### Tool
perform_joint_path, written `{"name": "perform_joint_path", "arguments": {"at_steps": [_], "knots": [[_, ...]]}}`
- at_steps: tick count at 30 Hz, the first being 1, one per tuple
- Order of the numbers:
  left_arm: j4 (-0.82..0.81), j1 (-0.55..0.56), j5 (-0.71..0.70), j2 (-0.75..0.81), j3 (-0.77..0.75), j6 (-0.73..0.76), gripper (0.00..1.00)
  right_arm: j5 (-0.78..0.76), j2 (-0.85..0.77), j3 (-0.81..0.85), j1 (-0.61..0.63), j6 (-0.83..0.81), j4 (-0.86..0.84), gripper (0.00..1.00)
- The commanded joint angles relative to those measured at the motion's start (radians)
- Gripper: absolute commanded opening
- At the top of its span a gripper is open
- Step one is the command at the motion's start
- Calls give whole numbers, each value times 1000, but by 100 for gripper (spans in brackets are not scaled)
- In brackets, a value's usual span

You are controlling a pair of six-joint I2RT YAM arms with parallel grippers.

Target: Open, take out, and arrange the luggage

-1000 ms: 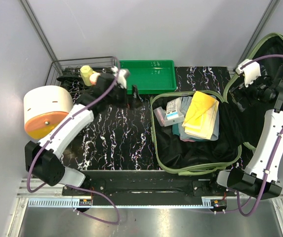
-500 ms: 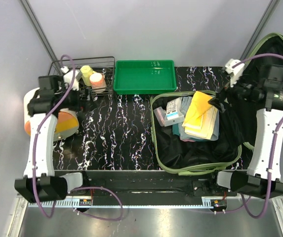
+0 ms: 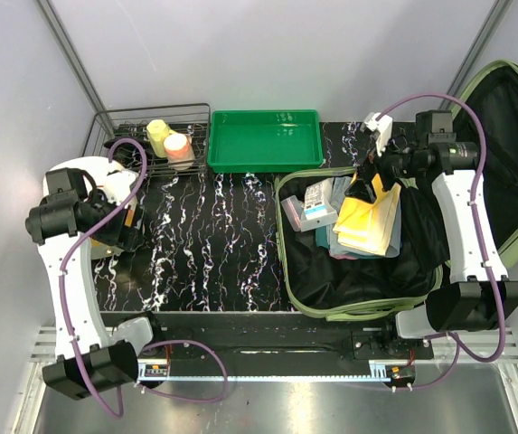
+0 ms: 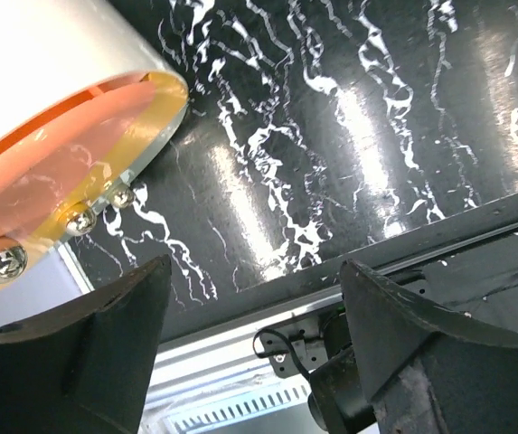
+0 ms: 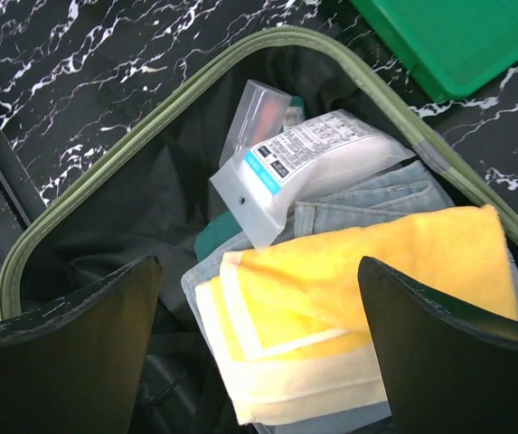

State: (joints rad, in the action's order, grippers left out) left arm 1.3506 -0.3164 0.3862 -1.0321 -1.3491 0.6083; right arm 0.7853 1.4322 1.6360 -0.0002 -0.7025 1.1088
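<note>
The luggage [image 3: 340, 271] lies open on the right half of the table, its lid [image 3: 512, 127] leaning back at the far right. Inside are a folded yellow towel [image 3: 367, 215] on denim cloth and a white packet [image 3: 318, 204]. My right gripper [image 3: 363, 186] hovers over the towel's far end, open and empty. In the right wrist view the towel [image 5: 358, 280] and packet [image 5: 304, 154] sit between and beyond the wide jaws of that gripper [image 5: 259, 362], above the black lining [image 5: 132, 217]. My left gripper [image 3: 121, 231] is open at the left, beside a white-and-orange cylinder [image 3: 82, 176].
A bright green tray [image 3: 266, 140] stands at the back centre, with a wire basket [image 3: 118, 122] holding two small bottles to its left. In the left wrist view the cylinder [image 4: 51, 136] fills the upper left, and the table's front rail [image 4: 240, 316] runs under the left gripper [image 4: 254, 362].
My left arm has swung from the wire basket back to the left front, next to the cylinder. My right arm has moved left from the lid to above the luggage's contents.
</note>
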Motion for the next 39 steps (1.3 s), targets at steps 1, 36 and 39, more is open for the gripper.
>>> {"name": "perform_joint_path", "arguments": {"at_steps": [1,36,39], "knots": [[46,-9,-154,-62,-10,-16,78,-8,-18,-31,29,21,-49,99],[-346,485,163,-433,-265,-335,82,-106,-62,-117,55,55,-60,95],[-389,485,232,-353,-197,-393,83,-109,-49,-140,97,80,-96,93]]}}
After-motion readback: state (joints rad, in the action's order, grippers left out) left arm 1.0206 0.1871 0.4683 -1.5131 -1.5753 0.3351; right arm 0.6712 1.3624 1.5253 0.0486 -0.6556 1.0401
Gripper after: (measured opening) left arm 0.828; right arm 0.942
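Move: The left hand starts beside the orange-and-white toaster, whose middle is about 9 cm to its left, 6 cm ahead and 12 cm lower. The white packet in the open suitcase lies some 41 cm to its right, 11 cm ahead and 8 cm lower; the green tray is roughly 29 cm right and 24 cm ahead, 18 cm below. From the right hand, the yellow towel is about 12 cm below, 1 cm ahead and 2 cm right, with the packet 9 cm left, 2 cm ahead, equally low. The left hand leaves the toaster's side and goes forward about 15 cm over bare table while sinking some 5 cm, then swings right about 12 cm towards the suitcase, rising again and turning some 20 degrees clockwise, fingers staying open and empty. The right hand hovers over the yellow towel, dipping a couple of centimetres, easing back up and starting down again, its fingers still wide open and clear of the towel. ##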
